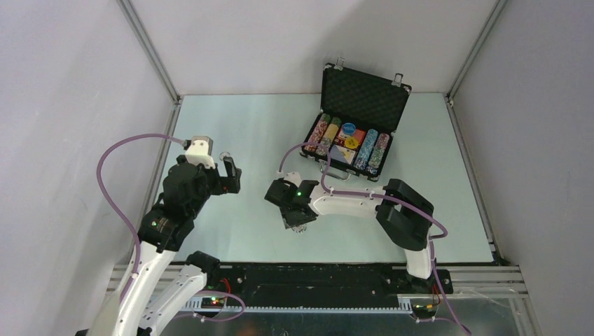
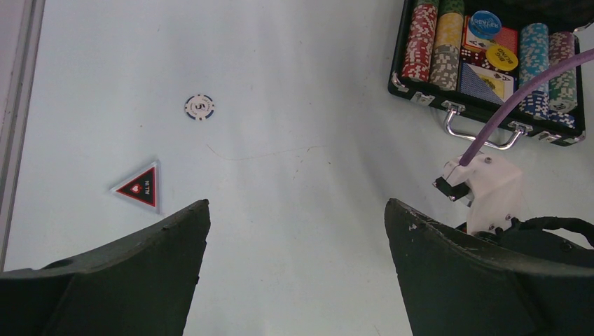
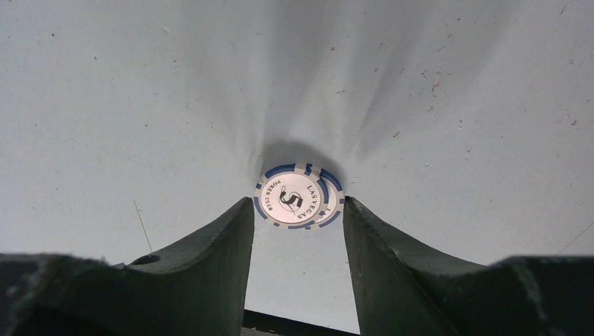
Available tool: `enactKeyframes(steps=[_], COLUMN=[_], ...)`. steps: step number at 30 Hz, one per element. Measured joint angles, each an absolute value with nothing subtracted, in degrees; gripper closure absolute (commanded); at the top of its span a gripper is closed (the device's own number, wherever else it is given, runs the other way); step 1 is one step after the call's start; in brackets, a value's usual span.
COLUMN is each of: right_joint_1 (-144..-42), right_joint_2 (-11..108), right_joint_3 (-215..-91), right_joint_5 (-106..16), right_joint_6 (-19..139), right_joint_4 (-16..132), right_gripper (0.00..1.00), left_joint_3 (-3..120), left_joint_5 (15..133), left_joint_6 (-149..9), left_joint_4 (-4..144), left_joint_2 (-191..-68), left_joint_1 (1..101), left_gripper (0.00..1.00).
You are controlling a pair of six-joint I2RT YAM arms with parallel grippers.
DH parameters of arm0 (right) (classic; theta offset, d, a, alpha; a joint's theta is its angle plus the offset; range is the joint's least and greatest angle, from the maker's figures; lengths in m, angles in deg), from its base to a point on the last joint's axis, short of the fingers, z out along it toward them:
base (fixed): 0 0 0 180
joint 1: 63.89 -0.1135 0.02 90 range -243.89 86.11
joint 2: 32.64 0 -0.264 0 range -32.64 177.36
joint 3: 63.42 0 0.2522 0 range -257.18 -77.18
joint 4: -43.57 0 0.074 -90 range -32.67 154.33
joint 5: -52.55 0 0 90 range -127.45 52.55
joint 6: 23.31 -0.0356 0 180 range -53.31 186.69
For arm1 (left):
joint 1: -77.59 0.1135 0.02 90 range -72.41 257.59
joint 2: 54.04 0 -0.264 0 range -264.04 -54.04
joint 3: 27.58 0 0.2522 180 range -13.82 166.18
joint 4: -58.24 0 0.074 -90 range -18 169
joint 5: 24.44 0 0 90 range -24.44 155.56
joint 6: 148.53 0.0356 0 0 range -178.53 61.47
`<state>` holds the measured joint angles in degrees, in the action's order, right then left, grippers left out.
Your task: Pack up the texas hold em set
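Observation:
The black briefcase (image 1: 354,115) stands open at the back of the table, with rows of chips, cards and a blue and a yellow disc inside; it also shows in the left wrist view (image 2: 413,80). Two stacked white-and-blue "5" chips (image 3: 298,197) lie flat on the table between the fingertips of my right gripper (image 3: 299,203), whose tips stand just beside the chips' edges. That right gripper (image 1: 297,222) points down at mid-table. Higher up and to the left, my left gripper (image 2: 297,210) (image 1: 231,175) is wide open and holds nothing. Ahead of it lie one more "5" chip (image 2: 199,107) and a dark triangular "all in" piece (image 2: 140,187).
A purple cable (image 2: 518,87) runs from the right wrist's white camera mount (image 2: 487,189) across the briefcase's silver handle (image 2: 480,133). Aluminium frame rails (image 1: 150,52) and grey walls enclose the table on three sides. The arms' bases sit on the black rail (image 1: 315,276).

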<state>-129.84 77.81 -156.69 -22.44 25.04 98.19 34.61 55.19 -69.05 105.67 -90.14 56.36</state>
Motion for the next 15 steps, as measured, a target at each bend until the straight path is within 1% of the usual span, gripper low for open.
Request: enactKeyframes(steps=[6, 8, 10, 15], right_joint_1=[-129.8, -129.8, -129.8, -129.8], right_joint_2=[77.8, 77.8, 77.8, 77.8], right_joint_3=[-156.7, -156.7, -156.7, -156.7], right_joint_5=[-22.2, -22.3, -22.4, -22.9], right_joint_6=[25.0, 25.1, 25.1, 25.1], right_joint_4=[98.2, 98.1, 98.0, 97.8], right_gripper=[0.38, 0.3, 0.27, 0.26], left_joint_3=[34.6, 34.6, 34.6, 34.6], left_joint_5=[55.2, 55.2, 55.2, 55.2], left_joint_6=[-69.1, -69.1, -69.1, -69.1], left_joint_4=[105.6, 105.6, 105.6, 105.6], left_joint_2=[-90.4, -90.4, -90.4, -90.4], left_joint_1=[56.4, 56.4, 56.4, 56.4], left_gripper=[0.0, 0.0, 0.0, 0.0])
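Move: The right fingers straddle the small stack of white-and-blue poker chips lying on the table, its middle about 2 cm below the hand and 1 cm ahead, dead centre sideways. The open poker case stands roughly 30 cm ahead and 16 cm to the right, about level in height; a lone white chip lies some 26 cm ahead and 25 cm left. From the left hand, the stack is about 5 cm back, 19 cm right and 23 cm below. Hold the right gripper low over the chip stack, still pointing steeply down and a little forward, and spread its half-open fingers to about three-quarters, backing both tips away from the chips' rims until they stand clear, about 1 cm on each side. Keep the hand in place and don't turn the wrist. ##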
